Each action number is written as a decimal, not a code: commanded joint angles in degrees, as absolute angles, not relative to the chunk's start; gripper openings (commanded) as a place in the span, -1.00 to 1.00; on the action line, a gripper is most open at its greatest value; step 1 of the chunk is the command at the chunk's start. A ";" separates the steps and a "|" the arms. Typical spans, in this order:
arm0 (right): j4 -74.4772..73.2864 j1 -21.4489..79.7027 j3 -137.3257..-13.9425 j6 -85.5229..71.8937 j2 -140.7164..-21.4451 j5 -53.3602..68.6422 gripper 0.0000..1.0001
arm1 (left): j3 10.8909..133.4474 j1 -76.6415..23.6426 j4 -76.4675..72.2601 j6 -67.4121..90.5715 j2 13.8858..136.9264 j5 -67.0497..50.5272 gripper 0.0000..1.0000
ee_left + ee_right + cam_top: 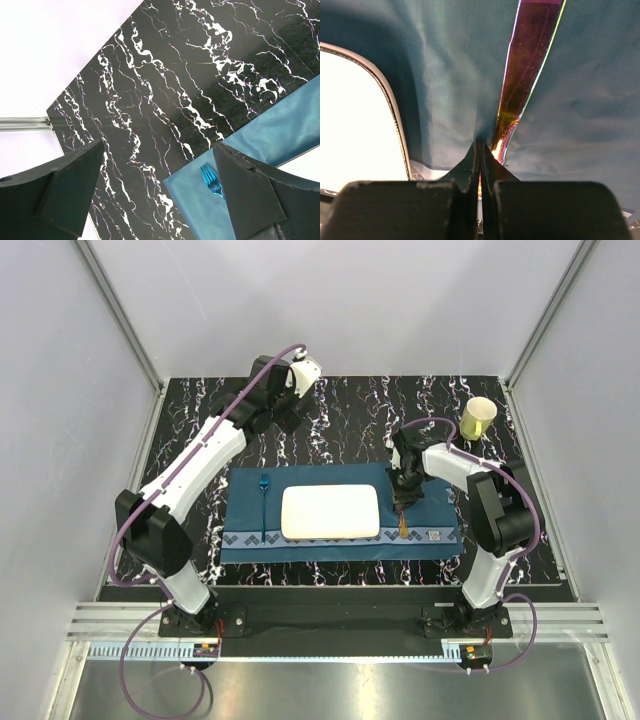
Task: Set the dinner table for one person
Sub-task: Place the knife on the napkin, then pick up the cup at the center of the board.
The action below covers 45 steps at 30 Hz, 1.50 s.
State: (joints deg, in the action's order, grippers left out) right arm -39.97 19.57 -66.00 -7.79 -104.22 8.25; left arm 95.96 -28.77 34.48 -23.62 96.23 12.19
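The dinner table (330,410) is black with white veins and also shows in the left wrist view (175,75). A teal placemat (240,530) lies on it with a white rectangular plate (330,512) in the middle and a blue fork (264,502) to the plate's left. My right gripper (404,496) is down on the mat right of the plate, shut (481,146) on one end of an iridescent gold-purple utensil (530,60) that lies on the mat (403,525). My left gripper (297,375) is open and empty, raised over the table's far left (159,150).
A pale yellow cup (477,420) stands at the far right of the table. White walls and metal posts close in the back and sides. The plate's rim (355,125) is just left of my right fingers. The fork's tines (212,181) show near my left gripper's right finger.
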 commanded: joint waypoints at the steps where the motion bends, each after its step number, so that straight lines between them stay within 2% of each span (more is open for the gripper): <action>1: -38.85 20.30 -67.94 -8.18 -104.59 8.35 -1.00 | 95.63 -28.56 31.11 -23.12 93.69 11.34 0.97; 6: -39.46 20.39 -69.08 -6.24 -103.28 7.12 -1.00 | 95.36 -28.56 31.03 -22.59 93.43 11.43 0.97; 8: -39.38 20.39 -69.26 -5.28 -101.69 7.64 -0.93 | 94.75 -28.56 30.85 -22.68 93.25 11.42 0.97; 14: -39.29 20.83 -69.96 -2.65 -98.27 9.49 -0.37 | 94.22 -28.48 30.76 -22.50 92.81 11.42 0.97; 16: -39.55 21.09 -71.45 -1.24 -97.04 8.36 -0.26 | 94.13 -28.48 30.76 -22.85 92.46 11.69 0.97; 21: -40.08 21.27 -78.21 9.65 -96.50 -5.34 -0.14 | 93.08 -28.56 30.76 -23.29 91.50 11.43 0.97; 22: -39.99 21.27 -78.83 11.50 -96.50 -7.97 -0.08 | 93.08 -28.56 30.76 -23.29 91.32 11.51 0.97; 23: -38.86 21.10 -79.79 14.30 -96.59 -12.70 0.06 | 92.99 -28.56 30.76 -23.29 91.14 11.69 0.97; 26: -35.34 20.04 -81.03 20.03 -96.42 -19.41 0.21 | 92.29 -28.56 30.67 -23.55 90.53 12.13 0.97; 31: -33.04 13.99 -88.93 20.48 -100.10 -26.27 0.30 | 90.53 -28.48 28.57 -23.91 88.86 14.50 0.97; 33: -33.40 10.56 -93.85 19.86 -102.29 -27.68 0.53 | 89.65 -28.56 26.99 -23.91 88.07 14.76 0.97; 35: -35.85 8.36 -99.36 19.60 -103.96 -25.59 0.60 | 88.07 -28.48 25.50 -24.17 86.75 14.85 0.98; 36: -36.99 6.61 -101.84 19.16 -105.89 -25.05 0.81 | 87.46 -28.48 24.79 -24.26 86.23 15.11 0.98; 37: -40.92 5.63 -104.48 17.86 -107.30 -22.26 0.87 | 85.89 -28.56 23.48 -24.43 85.26 15.73 0.97; 39: -44.98 3.44 -113.18 16.62 -111.33 -20.57 0.92 | 84.56 -28.48 22.42 -24.52 84.29 16.61 0.97; 45: -50.09 1.67 -121.45 16.70 -116.35 -16.43 0.90 | 77.53 -28.48 19.43 -24.17 79.72 17.84 0.98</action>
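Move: The right gripper is shut at the neck of the knife. The knife's middle lies about 2 cm ahead of the fingertips and 1 cm below them, on the napkin. From this hand the plate is about 17 cm to the left and 1 cm nearer the base, and the cup is some 22 cm ahead and 18 cm to the right. From the left hand the knife lies about 28 cm to the right, 14 cm back and 26 cm down. Open the right gripper from shut to wide and lift it off the knife, rising a few centimetres at first. Then sweep it up, forward and right towards the cup, roughly 20 cm each way, swinging the fingers from straight down to slant forward and right. Meanwhile ease the open left gripper about 5 cm back and to its left. ##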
